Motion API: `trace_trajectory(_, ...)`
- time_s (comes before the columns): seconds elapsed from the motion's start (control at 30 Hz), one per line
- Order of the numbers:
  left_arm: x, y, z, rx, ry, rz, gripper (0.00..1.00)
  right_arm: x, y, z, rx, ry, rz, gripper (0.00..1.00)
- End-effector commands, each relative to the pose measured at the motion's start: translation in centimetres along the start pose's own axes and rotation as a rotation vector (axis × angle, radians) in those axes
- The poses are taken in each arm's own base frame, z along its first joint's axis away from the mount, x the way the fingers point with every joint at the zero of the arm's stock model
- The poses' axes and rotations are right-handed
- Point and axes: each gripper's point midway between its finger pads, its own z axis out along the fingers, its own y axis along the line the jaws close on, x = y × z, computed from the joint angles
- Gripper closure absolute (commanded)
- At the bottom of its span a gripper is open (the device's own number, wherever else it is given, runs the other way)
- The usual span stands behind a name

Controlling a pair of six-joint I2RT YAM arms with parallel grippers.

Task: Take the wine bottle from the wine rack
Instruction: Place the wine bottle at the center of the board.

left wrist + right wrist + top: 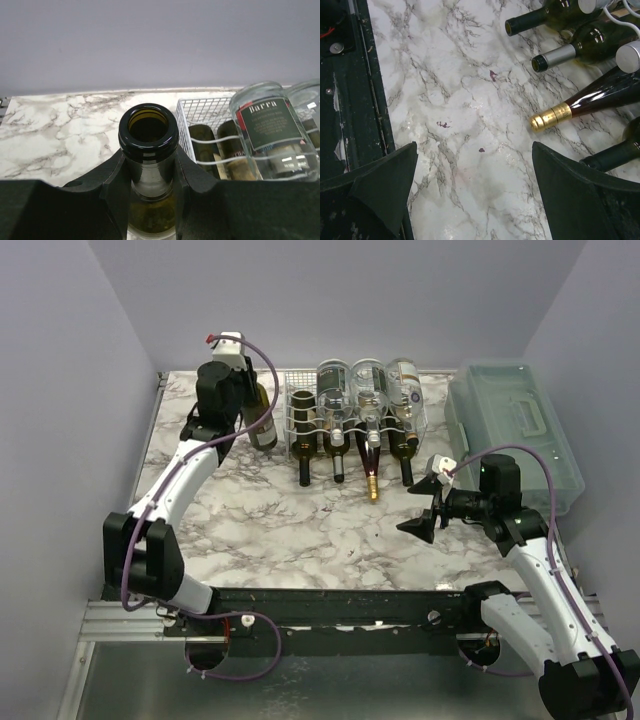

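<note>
A dark green wine bottle (262,416) is held upright over the marble just left of the white wire wine rack (296,400). My left gripper (150,170) is shut on its neck, below the open mouth (148,129). In the top view the left gripper (240,400) sits at the back left of the table. The rack (200,112) holds several bottles lying down, clear ones (368,390) on the upper tier and dark ones (338,455) below with necks toward me. My right gripper (425,508) hovers open over bare marble in front of the rack, with nothing between its fingers (580,195).
A translucent green-grey plastic box (515,425) with a handle stands at the right edge. A gold-capped bottle neck (550,116) and other necks (555,56) stick out of the rack near the right gripper. Purple walls close in the table on three sides.
</note>
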Motion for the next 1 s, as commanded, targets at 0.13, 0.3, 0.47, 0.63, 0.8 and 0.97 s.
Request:
trace_trajectory(0.13,-8.2,1.0,5.7,-0.048,-0.265,0.039,1.00,0.9,-0.4,0.0,0.010,0.028,0.001,0.01)
trace_trajectory(0.3,-8.6,1.6,8.4,-0.054,-0.286,0.034,1.00,1.2,-0.4,0.2,0.000,0.038,0.012,0.01)
trace_trajectory(0.47,-8.0,1.8,10.8,-0.047,-0.289,0.042,1.00,1.4,-0.3,0.3,-0.007,0.044,0.021,0.00)
trace_trajectory(0.63,-7.6,2.2,12.5,-0.041,-0.288,0.039,1.00,1.6,-0.5,0.3,-0.006,0.052,0.024,0.00)
trace_trajectory(0.8,-7.1,2.4,14.1,-0.044,-0.285,0.040,1.00,1.9,-0.6,0.4,-0.007,0.061,0.031,0.01)
trace_trajectory(0.97,-6.5,2.7,15.4,-0.058,-0.283,0.043,1.00,2.0,-0.7,0.5,-0.007,0.070,0.034,0.01)
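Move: The upright wine bottle is already pinched by its neck in the left hand. The bare marble it is carried to lies about 17 cm ahead, 1 cm left and 28 cm below. The wine rack's middle stands some 12 cm ahead, 26 cm right and 20 cm below; its leftmost lying bottle is roughly 3 cm ahead, 11 cm right and 23 cm down. From the right hand, that marble spot is around 42 cm ahead, 41 cm left and 17 cm below. Forward, fast at first and then easing, the left arm carries the bottle some 15 cm along the rack's left side towards the back wall. Over the second half the hand also sinks, about 2.5 cm from its highest point, with the wrist tipped up about 5 degrees. The fingers keep their pinch on the neck. ##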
